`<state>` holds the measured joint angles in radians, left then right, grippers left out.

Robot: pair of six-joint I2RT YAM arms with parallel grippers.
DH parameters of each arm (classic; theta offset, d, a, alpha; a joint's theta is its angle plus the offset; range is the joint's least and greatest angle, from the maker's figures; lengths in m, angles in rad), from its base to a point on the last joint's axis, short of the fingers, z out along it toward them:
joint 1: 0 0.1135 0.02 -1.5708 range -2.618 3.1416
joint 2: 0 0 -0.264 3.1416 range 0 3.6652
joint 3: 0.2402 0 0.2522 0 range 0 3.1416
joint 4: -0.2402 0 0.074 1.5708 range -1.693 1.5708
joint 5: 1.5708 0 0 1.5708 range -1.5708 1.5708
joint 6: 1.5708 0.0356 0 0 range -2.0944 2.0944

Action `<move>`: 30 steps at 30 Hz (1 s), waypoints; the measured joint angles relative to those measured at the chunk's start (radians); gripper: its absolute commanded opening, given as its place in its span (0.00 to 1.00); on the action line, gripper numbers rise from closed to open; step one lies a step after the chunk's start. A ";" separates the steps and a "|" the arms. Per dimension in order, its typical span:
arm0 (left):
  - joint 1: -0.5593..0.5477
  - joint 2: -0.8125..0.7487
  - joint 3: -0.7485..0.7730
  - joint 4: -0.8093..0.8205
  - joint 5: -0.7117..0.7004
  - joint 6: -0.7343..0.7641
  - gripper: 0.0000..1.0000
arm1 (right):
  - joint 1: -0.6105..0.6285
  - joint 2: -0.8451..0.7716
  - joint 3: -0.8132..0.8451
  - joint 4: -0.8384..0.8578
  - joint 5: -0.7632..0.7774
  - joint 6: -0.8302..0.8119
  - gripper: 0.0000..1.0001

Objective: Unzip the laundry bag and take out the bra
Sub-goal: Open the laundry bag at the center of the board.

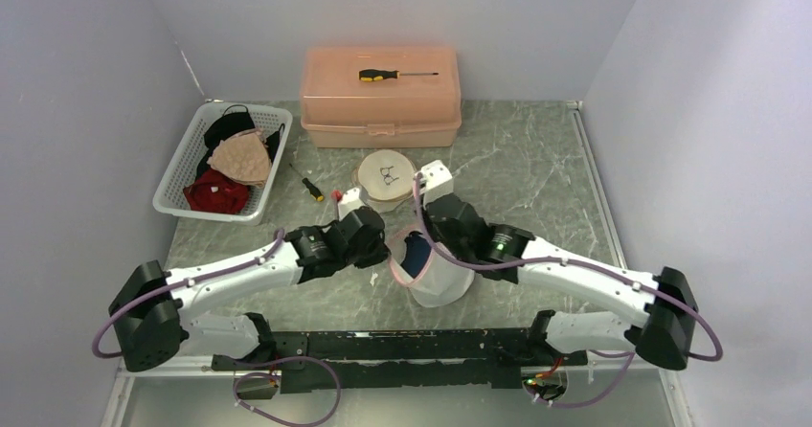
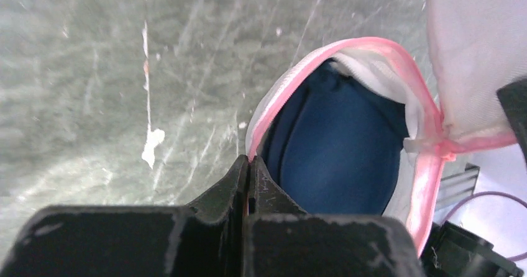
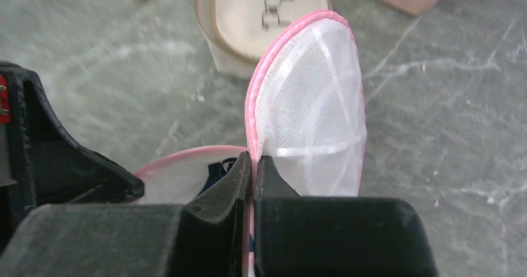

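The laundry bag [image 1: 439,281] is white mesh with a pink zipper edge and stands unzipped at the table's middle between both arms. A dark blue bra [image 2: 339,146] lies inside it, also visible from above as the bra [image 1: 417,253]. My left gripper [image 2: 250,160] is shut on the pink rim [image 2: 264,118] of the opening, at the bag's left side [image 1: 388,247]. My right gripper [image 3: 253,158] is shut on the pink edge of the bag's lid flap [image 3: 311,103], which stands upright. A bit of the bra [image 3: 214,171] shows below that flap.
A white basket [image 1: 174,173] with several garments sits at the back left. A peach plastic box [image 1: 381,111] with a screwdriver [image 1: 394,75] on its lid stands at the back. A round lidded container [image 1: 386,175] and a small screwdriver [image 1: 312,189] lie just behind the bag.
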<state>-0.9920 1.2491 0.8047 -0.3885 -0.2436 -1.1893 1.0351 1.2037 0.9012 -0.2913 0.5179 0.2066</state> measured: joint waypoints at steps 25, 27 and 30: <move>-0.004 -0.284 -0.265 0.070 -0.366 0.063 0.03 | -0.096 -0.496 -0.631 0.608 -0.181 0.182 0.44; -0.008 -0.291 -0.281 0.084 -0.354 0.059 0.03 | -0.096 -0.543 -0.633 0.576 -0.187 0.198 0.50; -0.013 -0.294 -0.283 0.111 -0.343 0.060 0.03 | -0.096 -0.612 -0.620 0.497 -0.187 0.217 0.52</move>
<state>-1.0054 0.9546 0.5220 -0.2775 -0.5869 -1.1294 0.9390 0.5915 0.2817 0.2062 0.3313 0.4240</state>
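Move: Both grippers already pinch the laundry bag's pink zip edge. The middle of the bag lies about 9 cm to the left hand's right, 2 cm back and 6 cm lower; the navy bra shows in its mouth, some 6 cm right, 1 cm back and 5 cm below. From the right hand the bag is roughly 7 cm back, 1 cm left, 12 cm below. The glasses-print case stands about 12 cm ahead of the right hand, 10 cm left, 14 cm down. Still pinching the rim, the left hand swings up about 10 cm and forward, tipping its fingers up, then drops back, drawing the rim some 8 cm left. The right hand lifts the zip edge about 5 cm, rolling left side up over 30 degrees, then sinks and pulls back and right; near the end its fingers open and let go. ##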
